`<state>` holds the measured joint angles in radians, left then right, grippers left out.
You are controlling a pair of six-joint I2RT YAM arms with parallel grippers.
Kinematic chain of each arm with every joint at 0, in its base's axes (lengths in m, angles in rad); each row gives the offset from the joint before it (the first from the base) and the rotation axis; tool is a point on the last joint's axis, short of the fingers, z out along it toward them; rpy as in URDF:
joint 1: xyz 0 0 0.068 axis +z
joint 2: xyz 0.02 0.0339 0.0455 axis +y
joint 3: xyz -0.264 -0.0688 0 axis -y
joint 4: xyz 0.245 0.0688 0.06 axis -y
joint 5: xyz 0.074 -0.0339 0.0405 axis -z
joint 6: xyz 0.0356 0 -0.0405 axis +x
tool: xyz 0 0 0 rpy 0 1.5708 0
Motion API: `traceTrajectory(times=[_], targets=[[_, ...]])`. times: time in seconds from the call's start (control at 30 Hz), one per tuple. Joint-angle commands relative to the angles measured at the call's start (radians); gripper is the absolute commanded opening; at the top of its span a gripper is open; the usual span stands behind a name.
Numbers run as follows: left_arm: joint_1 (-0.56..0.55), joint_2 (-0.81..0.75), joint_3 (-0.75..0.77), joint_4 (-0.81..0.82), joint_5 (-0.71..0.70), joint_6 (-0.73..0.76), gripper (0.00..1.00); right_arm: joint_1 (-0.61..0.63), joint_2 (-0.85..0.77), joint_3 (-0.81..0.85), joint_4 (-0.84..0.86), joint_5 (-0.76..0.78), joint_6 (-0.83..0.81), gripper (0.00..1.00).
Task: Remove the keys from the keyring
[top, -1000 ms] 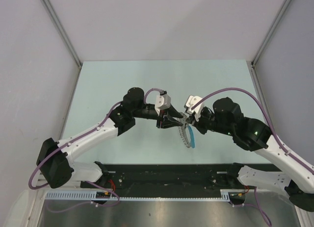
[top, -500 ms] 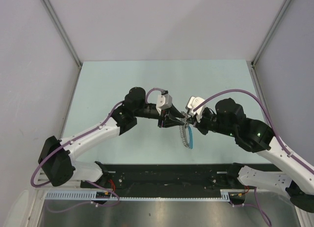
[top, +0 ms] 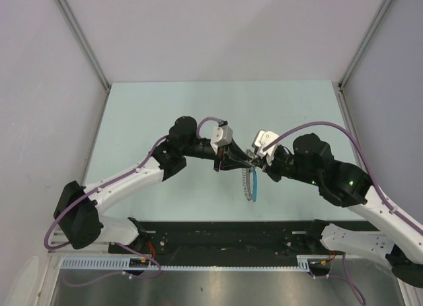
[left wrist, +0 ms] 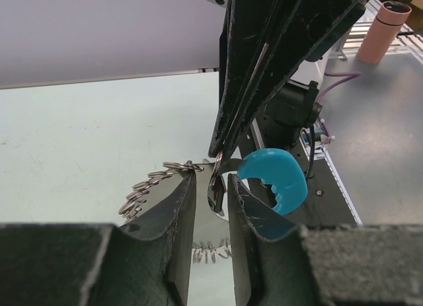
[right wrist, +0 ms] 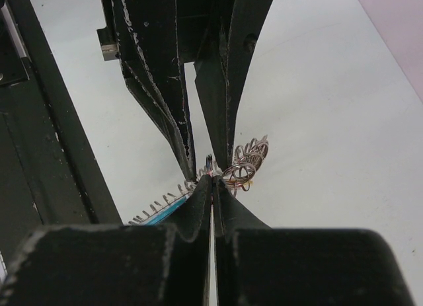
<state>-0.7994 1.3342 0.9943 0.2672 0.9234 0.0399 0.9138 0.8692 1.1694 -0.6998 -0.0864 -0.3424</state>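
Both grippers meet above the middle of the table. My right gripper (top: 252, 162) (right wrist: 212, 179) is shut, pinching the thin wire keyring (left wrist: 218, 162) at its tips. From the ring hang a bright blue strap (top: 256, 187) (left wrist: 281, 177) and a chain of small metal rings (left wrist: 151, 186) (right wrist: 246, 162). A thin dull metal piece, apparently one of the keys (left wrist: 215, 187) seen edge-on, hangs between the jaws of my left gripper (top: 242, 162) (left wrist: 211, 182). Those jaws stand a little apart, with a narrow gap on each side of it.
The pale green table (top: 165, 114) has grey walls at both sides and the back. A black strip (top: 225, 230) runs along its near edge. A pink cylinder (left wrist: 386, 28) stands on the metal shelf beyond that edge.
My left gripper's jaws have narrowed around the hanging metal piece. Both wrists have shifted slightly; the right gripper stays shut, and the blue strap and rings hang as before.
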Motion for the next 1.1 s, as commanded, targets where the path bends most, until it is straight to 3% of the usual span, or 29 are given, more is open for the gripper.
traceTrajectory(times=[0.0, 0.83, 0.93, 1.03, 1.07], targets=[[-0.006, -0.044, 0.015, 0.041, -0.006, -0.017, 0.3, 0.005, -0.019, -0.002, 0.071, 0.016, -0.009, 0.0], [-0.006, 0.003, 0.07, -0.049, -0.004, 0.021, 0.22, 0.005, -0.026, -0.028, 0.106, 0.001, -0.007, 0.0], [-0.006, 0.005, 0.069, -0.042, -0.005, 0.023, 0.17, 0.005, -0.021, -0.033, 0.108, -0.001, -0.007, 0.0], [-0.006, 0.002, 0.066, -0.037, -0.023, 0.034, 0.0, 0.005, -0.024, -0.034, 0.108, -0.004, -0.007, 0.0], [-0.006, -0.001, 0.05, -0.025, -0.05, 0.04, 0.0, 0.005, -0.025, -0.034, 0.109, -0.007, -0.007, 0.0]])
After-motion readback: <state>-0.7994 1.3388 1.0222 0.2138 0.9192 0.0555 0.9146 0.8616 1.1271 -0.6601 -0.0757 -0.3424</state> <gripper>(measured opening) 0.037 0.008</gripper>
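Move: The small metal ring hangs from the right hand's shut fingertips, roughly 1 cm to their left and 1 cm below, and already sits between the left hand's parted tips, about 1 cm to the right of the left hand point and level with it. From the left hand, the blue piece lies some 5 cm back, 1 cm right and 3 cm below. The grey coil hangs about 2 cm back, 1 cm left and 4 cm below. The ring is pinched by the left fingers, which close from about a third open to nearly shut just under the right fingertips. The left hand all but stays in place, lifting less than 1 cm and easing back down without any real turn. The right hand keeps its shut hold on the ring while sinking about 1 cm. ##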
